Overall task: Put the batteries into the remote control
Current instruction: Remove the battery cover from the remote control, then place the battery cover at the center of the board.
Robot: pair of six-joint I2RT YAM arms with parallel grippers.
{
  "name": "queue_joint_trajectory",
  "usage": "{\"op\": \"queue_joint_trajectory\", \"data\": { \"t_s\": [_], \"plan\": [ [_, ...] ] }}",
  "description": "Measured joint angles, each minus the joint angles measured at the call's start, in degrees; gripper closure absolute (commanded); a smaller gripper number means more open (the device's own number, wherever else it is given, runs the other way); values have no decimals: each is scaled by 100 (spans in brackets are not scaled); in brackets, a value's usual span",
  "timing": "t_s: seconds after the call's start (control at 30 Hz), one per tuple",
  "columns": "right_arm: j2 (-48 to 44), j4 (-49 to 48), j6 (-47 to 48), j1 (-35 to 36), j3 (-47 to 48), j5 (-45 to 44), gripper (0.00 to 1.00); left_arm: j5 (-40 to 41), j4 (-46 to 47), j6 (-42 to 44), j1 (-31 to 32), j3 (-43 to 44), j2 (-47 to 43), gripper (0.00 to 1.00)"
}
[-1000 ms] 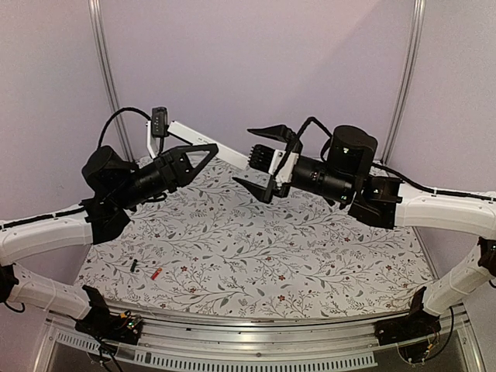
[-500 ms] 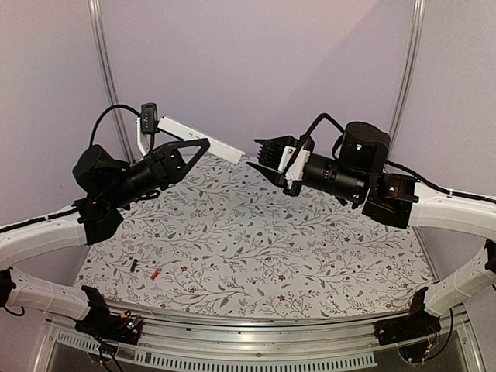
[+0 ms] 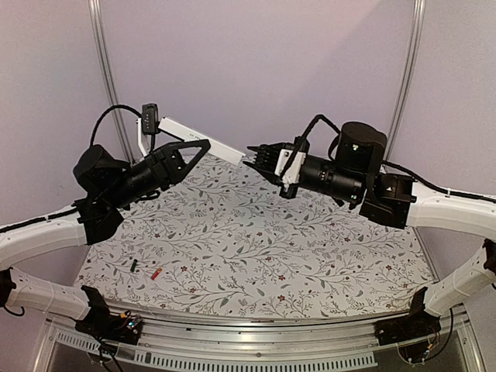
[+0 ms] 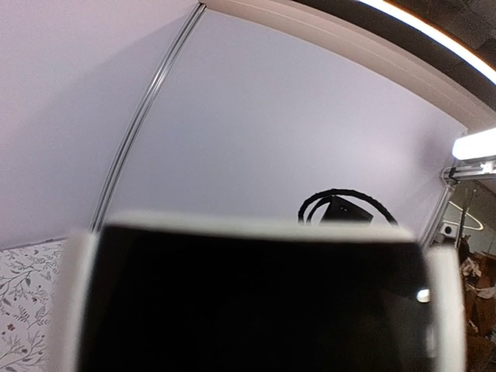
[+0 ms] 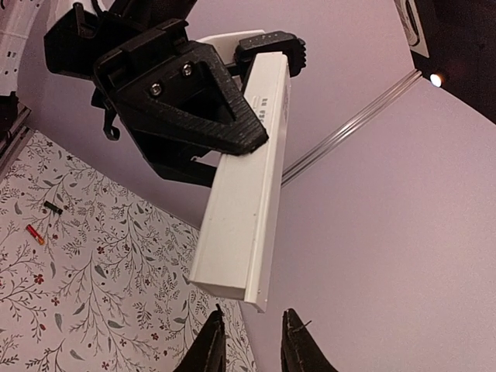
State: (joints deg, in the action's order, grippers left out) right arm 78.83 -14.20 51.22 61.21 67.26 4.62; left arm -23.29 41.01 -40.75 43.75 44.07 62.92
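My left gripper (image 3: 203, 144) is shut on the remote control (image 3: 225, 146), a white bar held in the air and slanting down to the right. In the left wrist view the remote control (image 4: 256, 225) fills the lower frame and hides the fingers. In the right wrist view the left gripper (image 5: 271, 93) clamps the remote control (image 5: 244, 217) partway along. My right gripper (image 3: 249, 157) hovers just off the bar's free end; its fingertips (image 5: 249, 341) stand a narrow gap apart with nothing between them. The batteries lie on the cloth: black (image 3: 133, 265) (image 5: 53, 207) and red-orange (image 3: 156, 273) (image 5: 35, 234).
A floral cloth (image 3: 256, 248) covers the table. Plain lilac walls with metal strips (image 3: 105, 62) close the back. A black cable (image 4: 341, 203) loops above the remote in the left wrist view.
My right gripper's jaws have closed from wide to a narrow gap, and it edged left to the remote's free end. My left arm raised the remote slightly, then held still.
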Motion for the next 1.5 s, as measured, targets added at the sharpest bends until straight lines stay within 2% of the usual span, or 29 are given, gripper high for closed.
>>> {"op": "queue_joint_trajectory", "data": {
  "t_s": [0.57, 0.6, 0.63, 1.03, 1.23, 1.5],
  "plan": [
    [160, 9, 70, 9, 168, -2, 90, 2, 0, 24, -20, -68, 13, 100],
    [162, 11, 70, 9, 168, 0, 92, 2, 0, 24, -22, -70, 13, 100],
    [164, 15, 76, 9, 168, 2, 100, 2, 0, 24, -24, -72, 13, 100],
    [179, 72, -42, 11, 225, -92, 100, 24, -22, 74, -33, -103, 9, 100],
    [256, 105, -726, -109, 662, -509, 100, 197, -175, 236, -55, -284, -103, 100],
    [286, 542, -2586, -942, 1176, -763, 100, 522, -551, 479, -142, -501, -389, 100]
  ]
}}
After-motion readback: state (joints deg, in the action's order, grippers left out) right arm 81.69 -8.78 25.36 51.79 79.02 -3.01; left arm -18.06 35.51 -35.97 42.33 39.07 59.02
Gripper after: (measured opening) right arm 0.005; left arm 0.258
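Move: The projecting end of the battery cover is about 1 cm to the left of my right fingertips, level with them. The cover's middle lies some 9 cm to that hand's left, 2 cm ahead and 2 cm above. The remote backing it has its middle roughly 9 cm left, 1 cm ahead and 2 cm above. From my left hand, which holds the remote mid-length, the cover's middle is about 1 cm ahead, 1 cm above and level sideways. I ease my nearly closed right fingers barely 1 cm left onto the cover's projecting end and shut them to pinch it, my left hand keeping the remote steady. Then my right hand swings forward about 9 cm, up and to the right, away from the remote, turning some 30 degrees with its fingertips tipping up, while my left hand, its grip kept, sinks nearly 4 cm and draws slightly left and forward. ##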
